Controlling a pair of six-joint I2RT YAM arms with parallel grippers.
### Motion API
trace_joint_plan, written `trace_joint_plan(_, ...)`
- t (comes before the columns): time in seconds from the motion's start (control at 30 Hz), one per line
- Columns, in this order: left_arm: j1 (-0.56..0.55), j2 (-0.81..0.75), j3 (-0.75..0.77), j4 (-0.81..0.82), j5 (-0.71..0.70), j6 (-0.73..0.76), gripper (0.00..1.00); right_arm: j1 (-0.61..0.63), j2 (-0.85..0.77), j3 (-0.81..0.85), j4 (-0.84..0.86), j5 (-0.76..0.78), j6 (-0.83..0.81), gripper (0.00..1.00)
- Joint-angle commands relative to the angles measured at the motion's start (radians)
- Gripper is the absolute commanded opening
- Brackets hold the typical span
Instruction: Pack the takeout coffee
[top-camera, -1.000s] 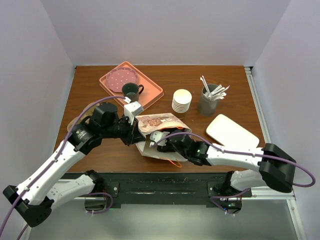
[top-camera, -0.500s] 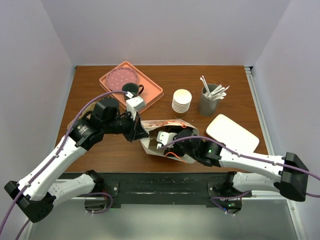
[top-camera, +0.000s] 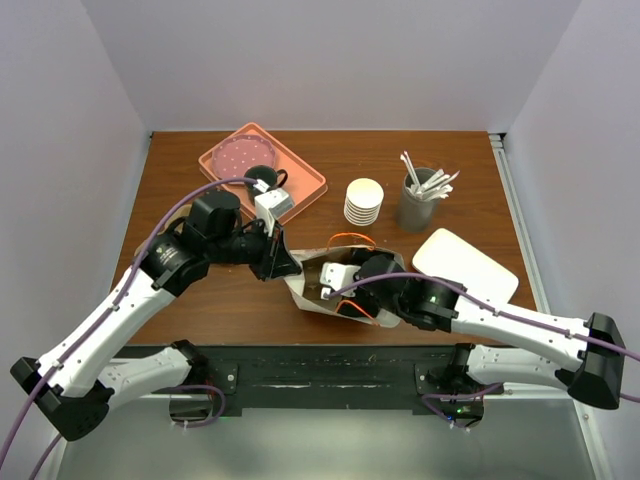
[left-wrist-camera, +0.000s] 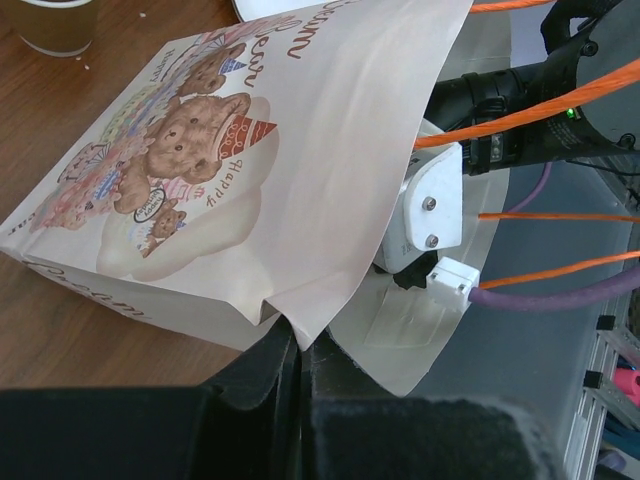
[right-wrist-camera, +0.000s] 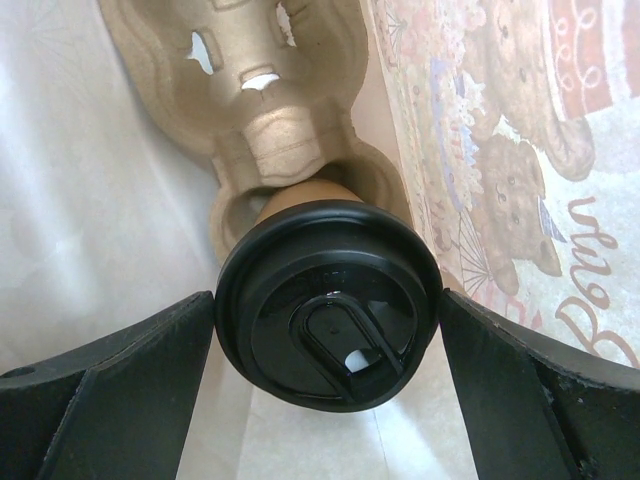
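Observation:
The takeout coffee (right-wrist-camera: 328, 305), a kraft-brown cup with a black sip lid, sits in a pulp carrier (right-wrist-camera: 260, 90) inside the teddy-bear paper bag (left-wrist-camera: 250, 150). My right gripper (right-wrist-camera: 328, 330) reaches into the bag (top-camera: 310, 292). It is open, with one finger on each side of the lid and right beside it. My left gripper (left-wrist-camera: 300, 345) is shut on the bag's rim at the mouth and holds it up. From above, the left gripper (top-camera: 283, 265) is at the bag's left end. The right gripper (top-camera: 332, 283) is inside the mouth, and the cup is hidden there.
A pink tray (top-camera: 300, 175) at the back left holds a pink plate (top-camera: 243, 155) and a dark green mug (top-camera: 262, 180). A stack of white cups (top-camera: 364, 200), a grey holder of stirrers (top-camera: 415, 205) and a white plate (top-camera: 462, 262) stand to the right.
The right gripper's jaws have spread wider around the lid inside the bag. The bag has shifted right, its mouth now gaping upward. The left gripper followed, still holding the rim.

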Motion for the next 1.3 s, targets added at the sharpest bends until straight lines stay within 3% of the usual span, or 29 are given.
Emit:
trace_joint_plan(0.0, -0.004, 0.006, 0.054, -0.015, 0.06, -0.027, 0.06, -0.016, -0.017, 0.058, -0.118, -0.01, 0.031, 0.98)
trace_joint_plan(0.27, -0.004, 0.039, 0.061, -0.047, 0.067, -0.053, 0.12, -0.017, 0.039, 0.156, -0.209, -0.066, 0.094, 0.98)
trace_joint_plan(0.43, -0.003, 0.078, 0.083, -0.084, 0.037, -0.064, 0.29, -0.017, 0.08, 0.206, -0.265, -0.085, 0.109, 0.98)
trace_joint_plan(0.8, -0.003, 0.167, 0.233, -0.136, -0.002, -0.072, 0.48, -0.017, 0.103, 0.241, -0.281, -0.087, 0.131, 0.98)
trace_joint_plan(1.27, -0.003, 0.177, 0.271, -0.138, -0.025, -0.082, 0.61, -0.017, 0.103, 0.292, -0.308, -0.044, 0.144, 0.98)
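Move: The left hand is still shut on the left rim of the paper bag, whose middle lies about 10 cm to its right, level in reach and 13 cm below; the paper cups stand some 21 cm ahead, 13 cm right and 18 cm lower. The right hand is inside the bag, its open fingers around the lidded coffee cup: its middle is about 2 cm ahead, 1 cm left and 5 cm down, with the carrier's empty well 3 cm ahead and 8 cm left. The left fingers let go of the pinched bag rim, opening to over half while the hand sinks about 1.5 cm; it then rises some 3 cm and eases forward beside the rim. The right hand, fingers still wide, backs off from the coffee cup by about 1.5 cm, its fingers tipping some 10 degrees farther down, then lifts about 1.5 cm, still inside the bag. ##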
